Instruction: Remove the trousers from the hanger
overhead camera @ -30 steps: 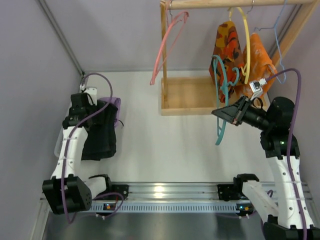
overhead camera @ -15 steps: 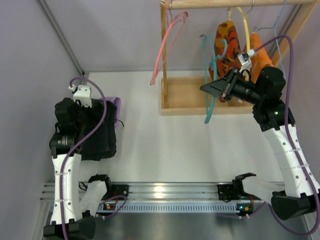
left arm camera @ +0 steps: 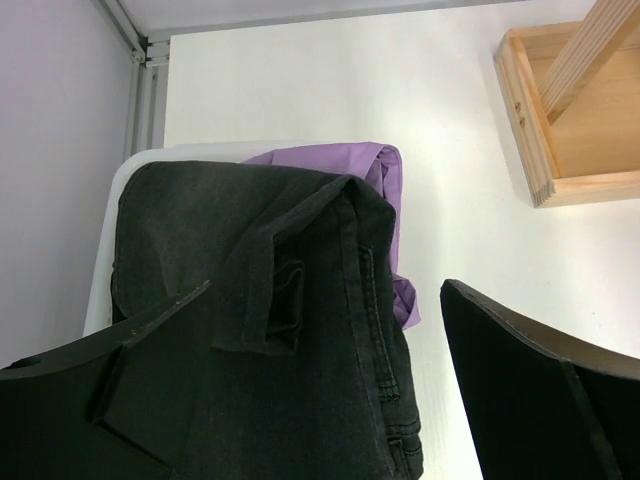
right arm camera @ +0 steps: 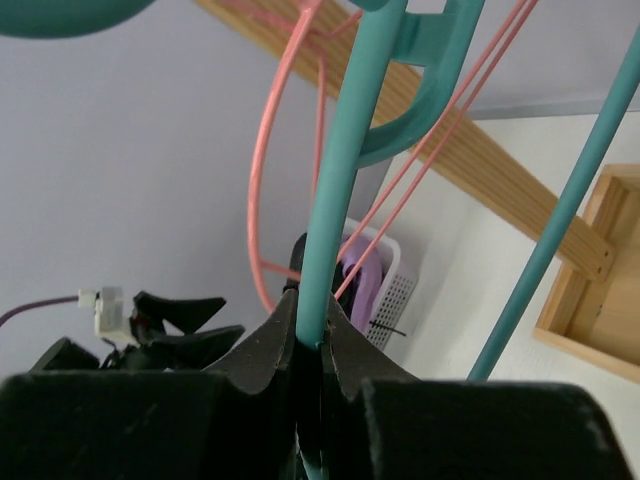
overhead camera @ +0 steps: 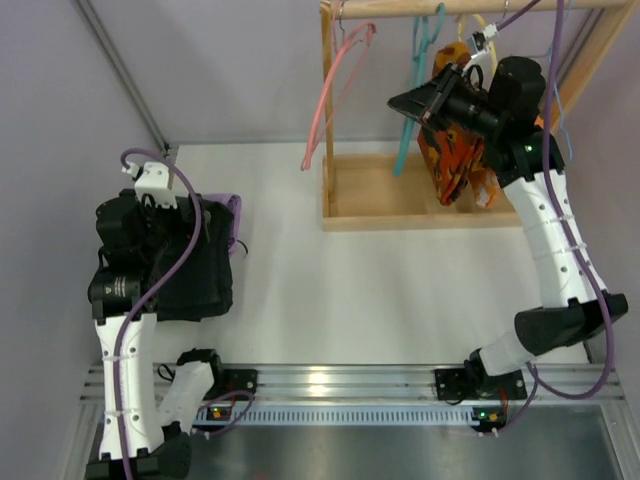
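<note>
The black trousers [overhead camera: 205, 275] lie bunched on a white basket at the table's left and carry no hanger; in the left wrist view the trousers [left arm camera: 270, 380] fill the lower left. My left gripper [left arm camera: 325, 290] hangs open above them with nothing between its fingers, and it [overhead camera: 172, 222] shows dark against the cloth from above. My right gripper [overhead camera: 398, 103] is raised by the wooden rail [overhead camera: 450, 7], shut on the bare teal hanger [overhead camera: 404, 140]. The teal hanger's [right arm camera: 335, 200] bar runs up between the closed jaws of the right gripper [right arm camera: 310, 322].
A pink hanger [overhead camera: 335, 85] hangs at the rail's left end. Orange patterned garments [overhead camera: 455, 160] hang behind the right arm. The rack's wooden base tray [overhead camera: 375, 195] sits below. A purple cloth [left arm camera: 340, 160] lies under the trousers in the white basket [left arm camera: 100, 290].
The right arm has lifted the teal hanger from in front of the rack's base up to the rail. The left gripper has opened wider and drawn back above the trousers.
</note>
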`<move>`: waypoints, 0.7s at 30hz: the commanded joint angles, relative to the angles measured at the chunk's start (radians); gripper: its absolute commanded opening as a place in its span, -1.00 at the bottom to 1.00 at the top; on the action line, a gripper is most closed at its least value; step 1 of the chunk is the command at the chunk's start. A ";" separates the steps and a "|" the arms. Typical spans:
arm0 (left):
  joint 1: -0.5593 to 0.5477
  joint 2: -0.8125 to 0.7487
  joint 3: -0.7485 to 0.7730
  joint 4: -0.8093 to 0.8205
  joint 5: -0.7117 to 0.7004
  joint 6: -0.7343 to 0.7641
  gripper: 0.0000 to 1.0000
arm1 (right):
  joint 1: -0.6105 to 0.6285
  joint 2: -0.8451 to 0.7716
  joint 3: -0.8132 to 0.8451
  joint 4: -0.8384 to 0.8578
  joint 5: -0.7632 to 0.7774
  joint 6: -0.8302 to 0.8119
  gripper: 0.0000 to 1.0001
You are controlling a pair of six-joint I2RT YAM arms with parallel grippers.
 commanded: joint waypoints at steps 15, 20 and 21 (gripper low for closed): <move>-0.001 -0.071 -0.039 0.016 0.016 -0.040 0.97 | 0.011 0.272 0.316 0.022 0.043 -0.095 -1.00; -0.001 -0.068 -0.045 0.016 0.020 -0.048 0.97 | 0.011 0.333 0.378 -0.002 0.022 -0.131 -1.00; -0.001 -0.067 -0.047 0.016 0.019 -0.049 0.97 | 0.013 0.342 0.400 -0.005 0.023 -0.142 -1.00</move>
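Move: The right hand already holds the empty teal hanger, with the rail it is being taken to about 12 cm ahead and 18 cm above. The pink hangers hang some 15 cm to this hand's left and 6 cm ahead; the camouflage trousers are roughly 12 cm right and 10 cm ahead. From the idle left hand, that stretch of rail lies about 20 cm ahead, 55 cm right and 30 cm up. The right hand keeps its pinch on the teal hanger, carrying it about 8 cm forward towards the rail. ##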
